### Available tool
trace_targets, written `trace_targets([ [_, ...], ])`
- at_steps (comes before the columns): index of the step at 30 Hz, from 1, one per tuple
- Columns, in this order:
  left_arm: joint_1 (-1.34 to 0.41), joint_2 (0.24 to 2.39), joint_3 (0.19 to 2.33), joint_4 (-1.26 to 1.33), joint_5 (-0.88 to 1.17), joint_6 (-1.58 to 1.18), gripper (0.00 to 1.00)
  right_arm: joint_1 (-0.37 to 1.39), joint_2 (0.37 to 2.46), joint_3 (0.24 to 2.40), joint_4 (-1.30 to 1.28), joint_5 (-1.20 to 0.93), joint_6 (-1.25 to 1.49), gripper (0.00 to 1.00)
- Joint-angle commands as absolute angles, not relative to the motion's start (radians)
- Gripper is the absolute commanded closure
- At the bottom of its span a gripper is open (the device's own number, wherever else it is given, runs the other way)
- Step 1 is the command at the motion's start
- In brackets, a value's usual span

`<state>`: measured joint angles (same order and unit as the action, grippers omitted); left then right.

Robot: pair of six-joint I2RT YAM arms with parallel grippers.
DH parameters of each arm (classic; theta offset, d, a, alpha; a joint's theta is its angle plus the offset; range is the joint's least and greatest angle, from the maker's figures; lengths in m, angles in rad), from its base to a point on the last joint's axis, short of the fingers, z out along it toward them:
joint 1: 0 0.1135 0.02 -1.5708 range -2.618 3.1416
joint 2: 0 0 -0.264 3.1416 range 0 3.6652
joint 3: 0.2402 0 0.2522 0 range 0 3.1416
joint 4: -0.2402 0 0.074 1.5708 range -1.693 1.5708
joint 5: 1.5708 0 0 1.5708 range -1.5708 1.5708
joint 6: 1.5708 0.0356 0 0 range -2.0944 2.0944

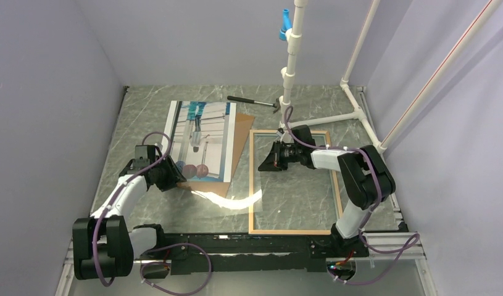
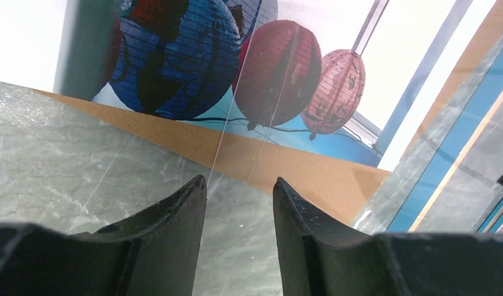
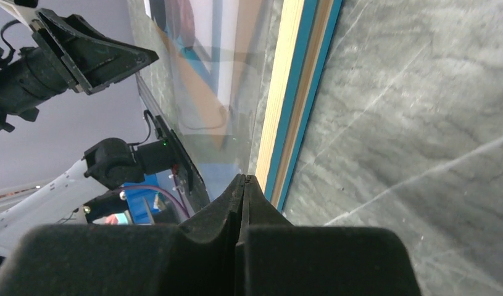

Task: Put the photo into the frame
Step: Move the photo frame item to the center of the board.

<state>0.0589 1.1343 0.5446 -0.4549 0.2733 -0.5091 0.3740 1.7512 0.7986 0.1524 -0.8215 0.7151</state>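
The photo (image 1: 202, 135) lies face up at the left on a brown backing board (image 1: 239, 145); its red and blue spheres (image 2: 286, 68) fill the left wrist view. The frame (image 1: 251, 185) lies flat at the right, wood side up, its turquoise edge (image 3: 298, 92) showing. A clear sheet (image 1: 233, 200) lies between them, glaring. My right gripper (image 1: 265, 161) sits at the frame's left rail, jaws shut (image 3: 244, 177) right where the sheet's thin edge ends. My left gripper (image 1: 174, 176) stands open (image 2: 239, 182) low over the table, just short of the board's near edge (image 2: 267, 160).
A hammer (image 1: 253, 102) lies at the back of the marble table. A white pipe stand (image 1: 292, 68) rises behind the frame, its feet spreading to the right (image 1: 353, 114). Grey walls close in on three sides.
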Motion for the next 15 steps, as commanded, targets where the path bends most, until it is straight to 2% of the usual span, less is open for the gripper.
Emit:
trace_targets([
  [1, 0.055, 1.104, 0.577, -0.458, 0.259, -0.494, 0.51, 0.366, 1.654, 0.775, 0.041, -0.792, 0.608, 1.0],
  [10, 0.055, 1.131, 0.564, -0.429, 0.285, -0.497, 0.51, 0.287, 1.497, 0.706, -0.123, -0.733, 0.514, 0.99],
  [12, 0.055, 1.135, 0.563, -0.426, 0.288, -0.498, 0.51, 0.275, 1.485, 0.712, -0.158, -0.715, 0.487, 0.88],
  [15, 0.055, 1.137, 0.563, -0.425, 0.289, -0.498, 0.51, 0.25, 1.482, 0.717, -0.16, -0.715, 0.478, 0.57],
])
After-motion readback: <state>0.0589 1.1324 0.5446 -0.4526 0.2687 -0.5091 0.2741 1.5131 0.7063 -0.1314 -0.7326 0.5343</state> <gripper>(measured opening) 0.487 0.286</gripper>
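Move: The clear sheet is already pinched by its right edge in the right fingers, its middle about 13 cm to this hand's left and level fore and aft. The middle of the open frame lies some 11 cm right of the right hand, 4 cm back and 3 cm below; the photo is about 20 cm left and 10 cm ahead. From the left hand, the frame's middle is roughly 37 cm to the right, 1 cm ahead and 2 cm below. The clear sheet is drawn to the right, over the frame's left bar, by the right hand, which travels about 6 cm right and a couple of centimetres back, staying nearly level and tilting its left side down slightly. Only near the end do its shut fingers part to roughly a quarter open, letting go of the edge. ##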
